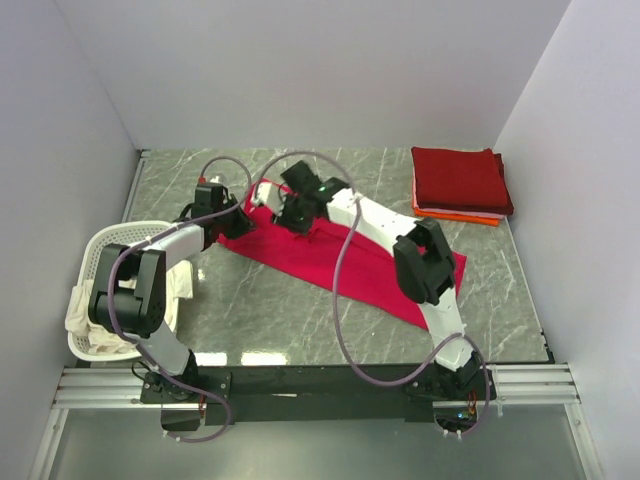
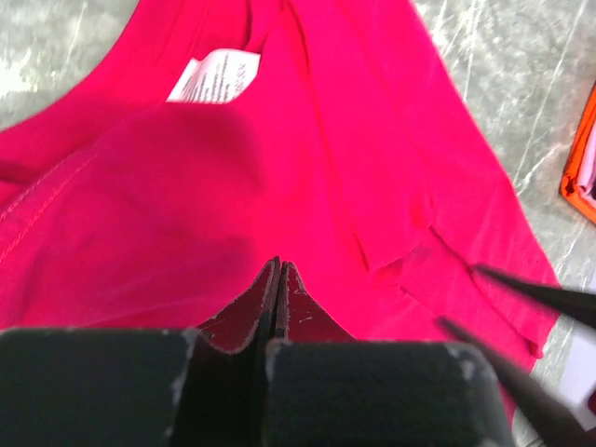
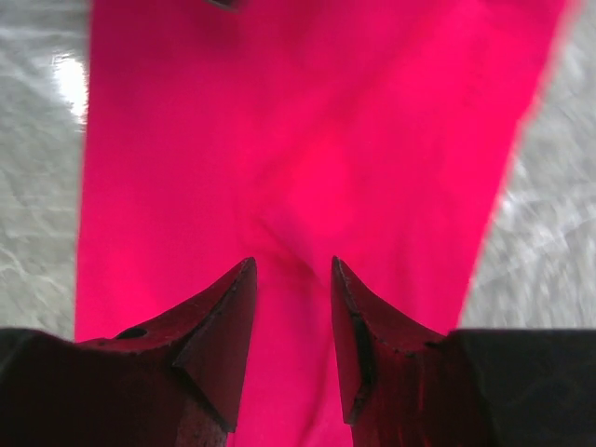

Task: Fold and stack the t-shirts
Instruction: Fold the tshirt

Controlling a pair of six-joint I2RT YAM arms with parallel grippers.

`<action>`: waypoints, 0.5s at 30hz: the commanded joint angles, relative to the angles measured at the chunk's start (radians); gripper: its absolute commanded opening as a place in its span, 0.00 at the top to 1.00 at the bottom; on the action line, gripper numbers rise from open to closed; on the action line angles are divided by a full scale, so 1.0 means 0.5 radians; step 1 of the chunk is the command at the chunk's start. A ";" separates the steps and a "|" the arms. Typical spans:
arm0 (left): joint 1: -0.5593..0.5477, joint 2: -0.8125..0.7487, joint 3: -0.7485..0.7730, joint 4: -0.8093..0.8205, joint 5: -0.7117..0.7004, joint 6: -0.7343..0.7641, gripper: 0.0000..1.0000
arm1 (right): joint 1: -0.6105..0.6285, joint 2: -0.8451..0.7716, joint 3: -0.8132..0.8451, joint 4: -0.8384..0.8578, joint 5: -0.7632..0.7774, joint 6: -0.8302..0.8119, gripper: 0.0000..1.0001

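Note:
The crimson t-shirt (image 1: pixel 350 265) (image 2: pixel 326 140) (image 3: pixel 298 140) lies as a long folded strip running diagonally across the table. Its white label (image 2: pixel 216 76) shows near the collar end. My left gripper (image 1: pixel 238 222) (image 2: pixel 277 264) is shut at that upper-left end, with its tips above the red cloth. Just to its right, my right gripper (image 1: pixel 292 215) (image 3: pixel 293 270) stands open over the strip. A low ridge of cloth lies below its gap, with nothing held. A folded maroon t-shirt (image 1: pixel 458 178) rests on an orange one (image 1: pixel 455 213) at the back right.
A white slotted laundry basket (image 1: pixel 100 245) stands at the left table edge, with cream cloth (image 1: pixel 85 310) in it and hanging over its rim. White walls close in the back and both sides. The orange shirt's edge (image 2: pixel 579 177) shows in the left wrist view.

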 commanded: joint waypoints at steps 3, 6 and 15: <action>-0.003 -0.048 -0.045 0.162 -0.024 0.003 0.99 | 0.077 0.130 0.111 0.024 0.345 -0.216 0.55; -0.003 -0.066 -0.088 0.177 -0.045 0.010 0.99 | 0.120 0.179 0.126 0.024 0.406 -0.246 0.55; -0.003 -0.082 -0.174 0.211 -0.073 -0.015 0.99 | 0.154 0.281 0.135 0.021 0.431 -0.250 0.54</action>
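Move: The folded flap's pointed corner, which the half-open right fingers go for, lies almost straight below the right hand, about 7 cm down and perhaps 1 cm left. The white label is some 7 cm ahead and 9 cm left of that hand, and the shirt's near edge about 9 cm straight back. From the left hand the flap corner is roughly 10 cm right and 5 cm below; the shirt's near-left corner is 6 cm left and 2 cm back. The right hand drops about 6 cm onto the flap's pointed corner, swaying a good centimetre back and to the left at first and coming back from it, while its wrist tips the fingers some 15 degrees steeper; they stay half open and end with the corner between their tips, not yet pinched. The left hand, fingers still shut, sinks about 2 cm over the shirt's left end and eases a centimetre back, its touch on the cloth not clear. ##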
